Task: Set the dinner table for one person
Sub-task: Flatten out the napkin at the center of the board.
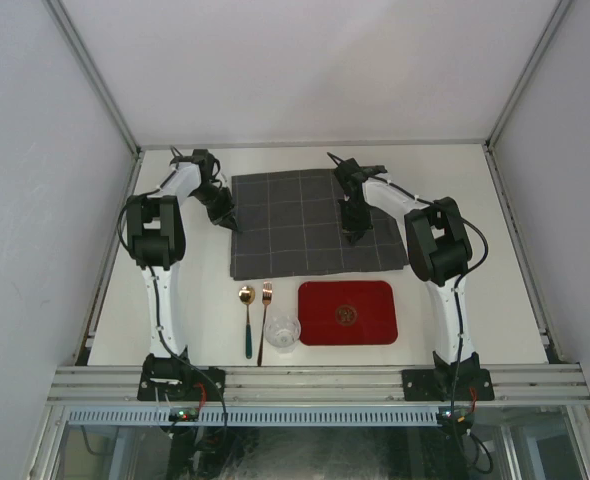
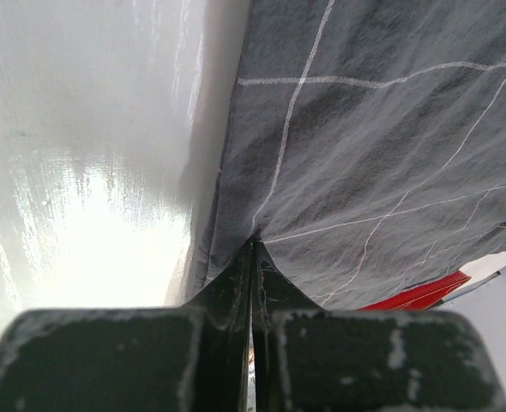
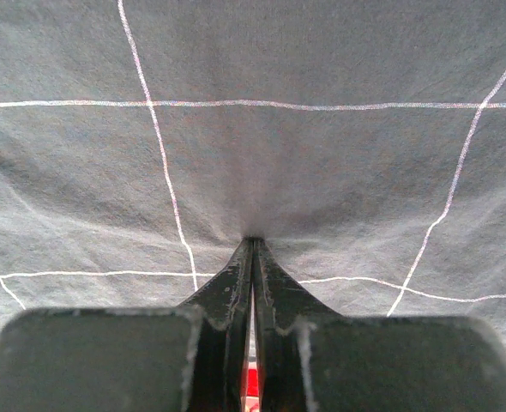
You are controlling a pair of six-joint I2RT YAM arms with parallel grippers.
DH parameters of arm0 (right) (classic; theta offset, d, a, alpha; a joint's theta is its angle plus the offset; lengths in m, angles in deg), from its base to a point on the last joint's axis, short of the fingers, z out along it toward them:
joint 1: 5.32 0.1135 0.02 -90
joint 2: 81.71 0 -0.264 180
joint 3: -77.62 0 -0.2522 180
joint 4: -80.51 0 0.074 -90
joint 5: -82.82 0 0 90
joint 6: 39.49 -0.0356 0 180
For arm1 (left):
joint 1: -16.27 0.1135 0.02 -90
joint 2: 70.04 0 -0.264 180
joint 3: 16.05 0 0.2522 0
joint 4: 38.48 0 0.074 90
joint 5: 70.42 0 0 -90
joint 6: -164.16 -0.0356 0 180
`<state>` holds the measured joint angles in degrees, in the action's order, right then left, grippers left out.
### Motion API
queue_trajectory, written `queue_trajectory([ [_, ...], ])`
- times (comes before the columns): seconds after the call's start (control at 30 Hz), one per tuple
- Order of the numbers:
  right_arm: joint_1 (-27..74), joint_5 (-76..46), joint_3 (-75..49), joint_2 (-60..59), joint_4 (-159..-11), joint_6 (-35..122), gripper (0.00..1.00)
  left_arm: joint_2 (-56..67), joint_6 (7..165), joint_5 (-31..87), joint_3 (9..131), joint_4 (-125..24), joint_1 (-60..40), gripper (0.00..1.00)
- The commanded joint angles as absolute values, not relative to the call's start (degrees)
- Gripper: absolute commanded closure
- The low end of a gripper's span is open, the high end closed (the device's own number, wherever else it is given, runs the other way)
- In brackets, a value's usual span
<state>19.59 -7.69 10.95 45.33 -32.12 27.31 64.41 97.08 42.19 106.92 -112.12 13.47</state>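
The dinner table (image 1: 275, 160) is an off-white top with a dark grey checked cloth (image 1: 310, 225) spread flat in its middle. My left gripper (image 1: 227, 218) is shut, its tips pinching the cloth's left edge (image 2: 255, 243), with bare table (image 2: 90, 172) beside it. My right gripper (image 1: 356, 232) is shut on the cloth's right part, and the fabric (image 3: 253, 129) puckers round the closed tips (image 3: 253, 240). In front of the cloth lie a gold spoon (image 1: 246, 318), a gold fork (image 1: 265, 318), a small glass bowl (image 1: 282, 331) and a red tray (image 1: 347, 312).
An aluminium rail (image 1: 315, 381) runs along the near edge, between the two arm bases. White walls stand close on the left, right and far sides. A corner of the red tray (image 2: 416, 294) shows past the cloth in the left wrist view.
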Motion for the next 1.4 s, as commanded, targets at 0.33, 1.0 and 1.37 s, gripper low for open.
queue_trajectory([
  [0.33,22.70,-8.84,4.64,48.29,-33.09,24.99,1.00,63.22,95.54,37.21,108.34,-112.64,15.22,1.00],
  [1.0,24.30,-7.22,0.64,45.80,-33.52,23.77,1.00,62.97,95.43,37.49,107.85,-112.42,16.27,1.00],
  [1.37,24.50,-3.14,0.67,41.58,-33.03,22.44,0.85,57.08,96.01,37.77,103.40,-108.96,16.10,0.50],
])
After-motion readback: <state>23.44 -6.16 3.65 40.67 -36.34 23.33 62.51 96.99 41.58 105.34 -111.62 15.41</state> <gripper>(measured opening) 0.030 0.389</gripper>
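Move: Both my hands press shut fingertips on the napkin. Its middle lies about 19 cm to the right of my left hand and 2 cm ahead; the spoon is some 21 cm back and 3 cm right of that hand, the fork 21 cm back and 7 cm right. From my right hand, the napkin's middle is about 8 cm left and 4 cm ahead, with the red tray roughly 17 cm straight back. I keep the shut fingertips of both hands on the cloth and drag it: my right hand back towards the red tray by about 2.5 cm and left by nearly 2 cm, while my left hand slides some 1.5 cm left with its edge of the napkin. Then my left hand stops, parts its fingers a little under halfway and starts to rise; my right stays down, still shut. ##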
